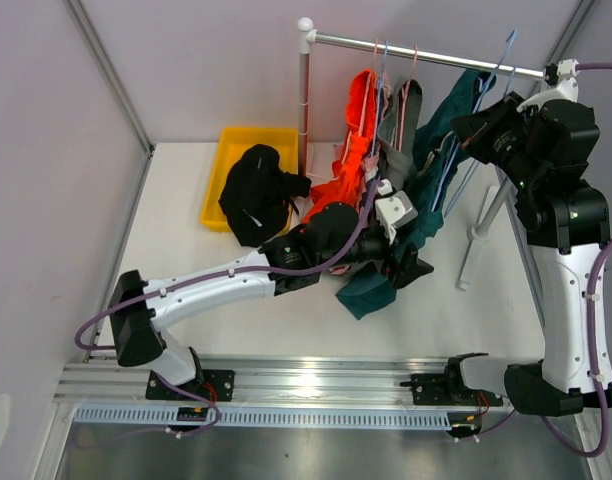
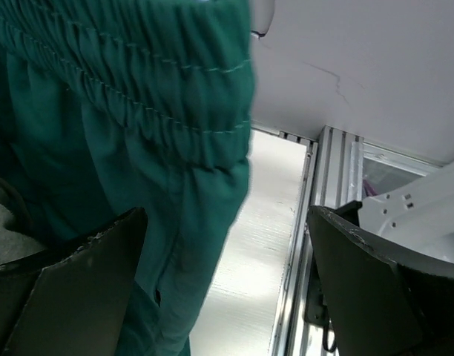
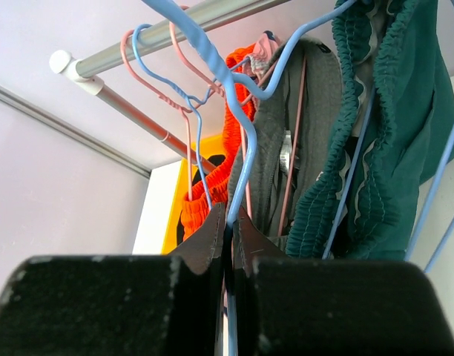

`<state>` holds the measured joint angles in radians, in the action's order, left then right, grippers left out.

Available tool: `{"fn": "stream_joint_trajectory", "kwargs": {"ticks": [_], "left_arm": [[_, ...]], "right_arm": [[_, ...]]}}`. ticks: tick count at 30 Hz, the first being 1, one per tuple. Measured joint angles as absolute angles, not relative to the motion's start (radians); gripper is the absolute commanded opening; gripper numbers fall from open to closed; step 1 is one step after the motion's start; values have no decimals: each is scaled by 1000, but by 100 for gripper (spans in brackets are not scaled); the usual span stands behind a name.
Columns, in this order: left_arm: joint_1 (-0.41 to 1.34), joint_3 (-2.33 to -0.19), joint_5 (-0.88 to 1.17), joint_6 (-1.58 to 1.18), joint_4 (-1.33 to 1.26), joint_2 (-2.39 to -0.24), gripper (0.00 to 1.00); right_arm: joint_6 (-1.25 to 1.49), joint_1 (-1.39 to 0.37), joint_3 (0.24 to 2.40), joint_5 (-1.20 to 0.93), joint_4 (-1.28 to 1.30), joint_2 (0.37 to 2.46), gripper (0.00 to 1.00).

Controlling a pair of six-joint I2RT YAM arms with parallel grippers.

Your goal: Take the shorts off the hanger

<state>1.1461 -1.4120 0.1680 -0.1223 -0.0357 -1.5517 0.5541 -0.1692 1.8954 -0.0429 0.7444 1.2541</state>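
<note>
Orange shorts [image 1: 358,150], grey shorts [image 1: 401,125] and dark teal shorts [image 1: 446,130] hang from hangers on the metal rail [image 1: 426,55]. The teal pair trails down to the table [image 1: 371,290]. My left gripper [image 1: 401,262] stands open at the lower part of the teal shorts [image 2: 123,133]; the fabric lies against its left finger [image 2: 71,289], and the right finger [image 2: 383,289] is apart from it. My right gripper [image 3: 231,211] is shut on the wire of a blue hanger [image 3: 244,159] that carries the teal shorts [image 3: 383,133]. Black shorts [image 1: 256,195] lie over the yellow bin.
The yellow bin [image 1: 236,145] sits at the back left beside the rack's upright post [image 1: 304,100]. The rack's other leg [image 1: 481,225] stands near the right arm. The metal rail of the arm bases [image 2: 327,193] runs along the table's near edge.
</note>
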Motion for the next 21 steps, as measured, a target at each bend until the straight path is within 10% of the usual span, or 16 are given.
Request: {"fn": "stream_joint_trajectory", "kwargs": {"ticks": [5, 7, 21], "left_arm": [[1148, -1422, 139, -118, -38, -1597, 41], [1148, -1422, 124, -122, -39, -1612, 4], [1263, -1103, -27, -133, -116, -1451, 0]], "right_arm": [[561, -169, 1904, -47, 748, 1246, 0], [566, -169, 1906, -51, 751, 1243, 0], [625, -83, 1919, -142, 759, 1239, 0]]}}
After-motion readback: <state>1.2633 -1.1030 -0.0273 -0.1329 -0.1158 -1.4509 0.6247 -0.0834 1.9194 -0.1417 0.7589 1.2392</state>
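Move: Facing right with open fingers, the left gripper has the near edge of the teal shorts almost between its pads, about 2 cm ahead, 2 cm right and 2 cm lower. Roughly level with the left gripper, the grey shorts hang some 10 cm ahead and 5 cm left, the orange shorts about 10 cm ahead and 14 cm left. From the right gripper, already shut on the blue hanger, that teal edge is around 14 cm back, 5 cm left and 18 cm below. Sink the left gripper about 3 cm, easing slightly forward and to the right, and shut it fully to pinch the near edge of the teal shorts. Then drag that edge down about 5 cm, back 5 cm and left 4 cm, away from the hanger. Keep the right gripper's hold on the blue hanger, easing it a centimetre or so up, back and right against the pull. ##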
